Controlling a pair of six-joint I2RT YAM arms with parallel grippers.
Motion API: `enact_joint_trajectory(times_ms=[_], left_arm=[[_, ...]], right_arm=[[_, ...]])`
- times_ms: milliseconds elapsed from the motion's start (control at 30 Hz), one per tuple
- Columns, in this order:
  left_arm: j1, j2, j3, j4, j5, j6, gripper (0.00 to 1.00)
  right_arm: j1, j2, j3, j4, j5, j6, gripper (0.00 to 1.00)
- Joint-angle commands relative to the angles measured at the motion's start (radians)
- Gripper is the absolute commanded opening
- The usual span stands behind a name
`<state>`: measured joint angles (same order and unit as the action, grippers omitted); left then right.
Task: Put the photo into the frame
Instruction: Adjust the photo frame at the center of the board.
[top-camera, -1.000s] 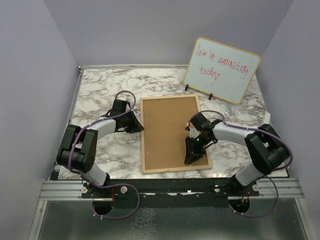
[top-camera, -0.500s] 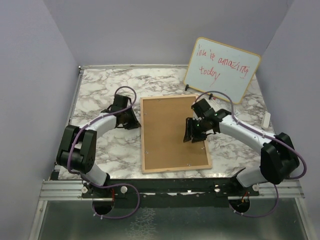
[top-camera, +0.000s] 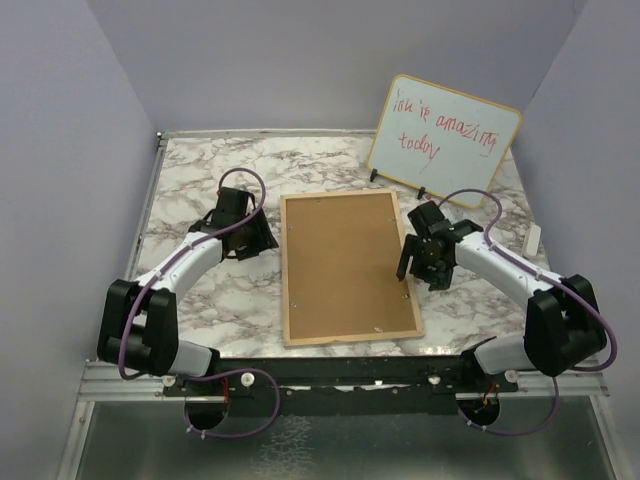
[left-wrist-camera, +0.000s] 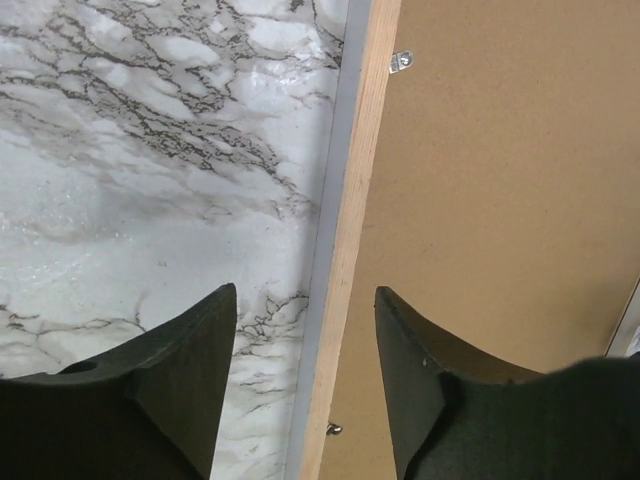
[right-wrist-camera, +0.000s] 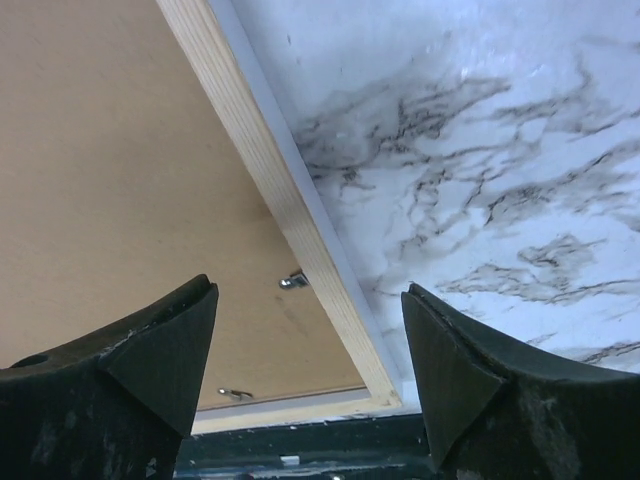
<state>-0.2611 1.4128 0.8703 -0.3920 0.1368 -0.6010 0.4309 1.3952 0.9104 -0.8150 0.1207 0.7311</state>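
The frame (top-camera: 284, 270) lies face down mid-table, its light wood rails around a plain brown backing board (top-camera: 345, 265). The photo is hidden from every view. My left gripper (top-camera: 266, 242) stands open beside the left rail; in the left wrist view its fingers (left-wrist-camera: 305, 295) straddle that rail (left-wrist-camera: 355, 220) without touching it. My right gripper (top-camera: 405, 265) hangs open over the right rail; in the right wrist view the gripper (right-wrist-camera: 310, 288) spans the rail (right-wrist-camera: 270, 170) near the frame's front right corner, holding nothing.
A wood-rimmed whiteboard (top-camera: 445, 140) with red writing leans at the back right. A small white object (top-camera: 533, 238) lies by the right wall. Small metal clips (left-wrist-camera: 403, 62) (right-wrist-camera: 293, 281) sit on the board's edges. Purple walls close three sides.
My right gripper has moved from over the backing board out to the right rail and opened wide. My left gripper has opened at the left rail.
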Motion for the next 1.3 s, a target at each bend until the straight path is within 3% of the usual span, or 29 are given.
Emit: enact_joint_trajectory(times_ms=[0,100,300,633,867,1267], left_arm=[[0.002,-0.054,-0.035,-0.045,-0.029,-0.004,0.62],[0.003,-0.064,-0.023,-0.07,-0.023,0.002,0.68],[0.003,-0.056,0.098,-0.153,-0.022,0.049,0.72],[0.003,-0.113,0.049,-0.177,-0.043,0.0,0.74],[0.003,-0.14,0.02,-0.232,-0.124,-0.085,0.74],[0.009,-0.213,-0.08,-0.313,-0.275,-0.283,0.74]], right_arm=[[0.0,0.019,-0.056,0.032,-0.128,-0.015,0.8],[0.0,0.049,-0.069,0.07,-0.262,-0.07,0.82],[0.0,0.074,-0.096,0.122,-0.388,-0.106,0.83],[0.01,0.094,-0.125,0.334,-0.628,-0.064,0.83],[0.071,0.229,-0.062,0.559,-0.7,0.041,0.82],[0.238,0.505,0.228,0.748,-0.696,0.117,0.8]])
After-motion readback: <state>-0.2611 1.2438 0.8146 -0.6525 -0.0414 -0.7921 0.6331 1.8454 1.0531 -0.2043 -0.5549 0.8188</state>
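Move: The photo frame, lying backing side up, has its middle about 17 cm left of the right hand, 3 cm ahead and 5 cm below. Its right rail runs under the open fingers, and the near right corner is roughly 14 cm back and 2 cm right of the hand. From the left hand the frame's middle lies some 22 cm right, 4 cm back and 6 cm below; the left rail's middle is about 6 cm right and 4 cm back. Sweeping left some 20 cm, the open right hand first dips and draws back, then swings forward again, fingertips tilting about 40 degrees towards the left; its outer finger comes against the outer side of the photo frame's right rail and pushes it along. The left hand opens wider, lifts about 3 cm, then goes back and left while sinking again, ending over the backing near the near rail. ##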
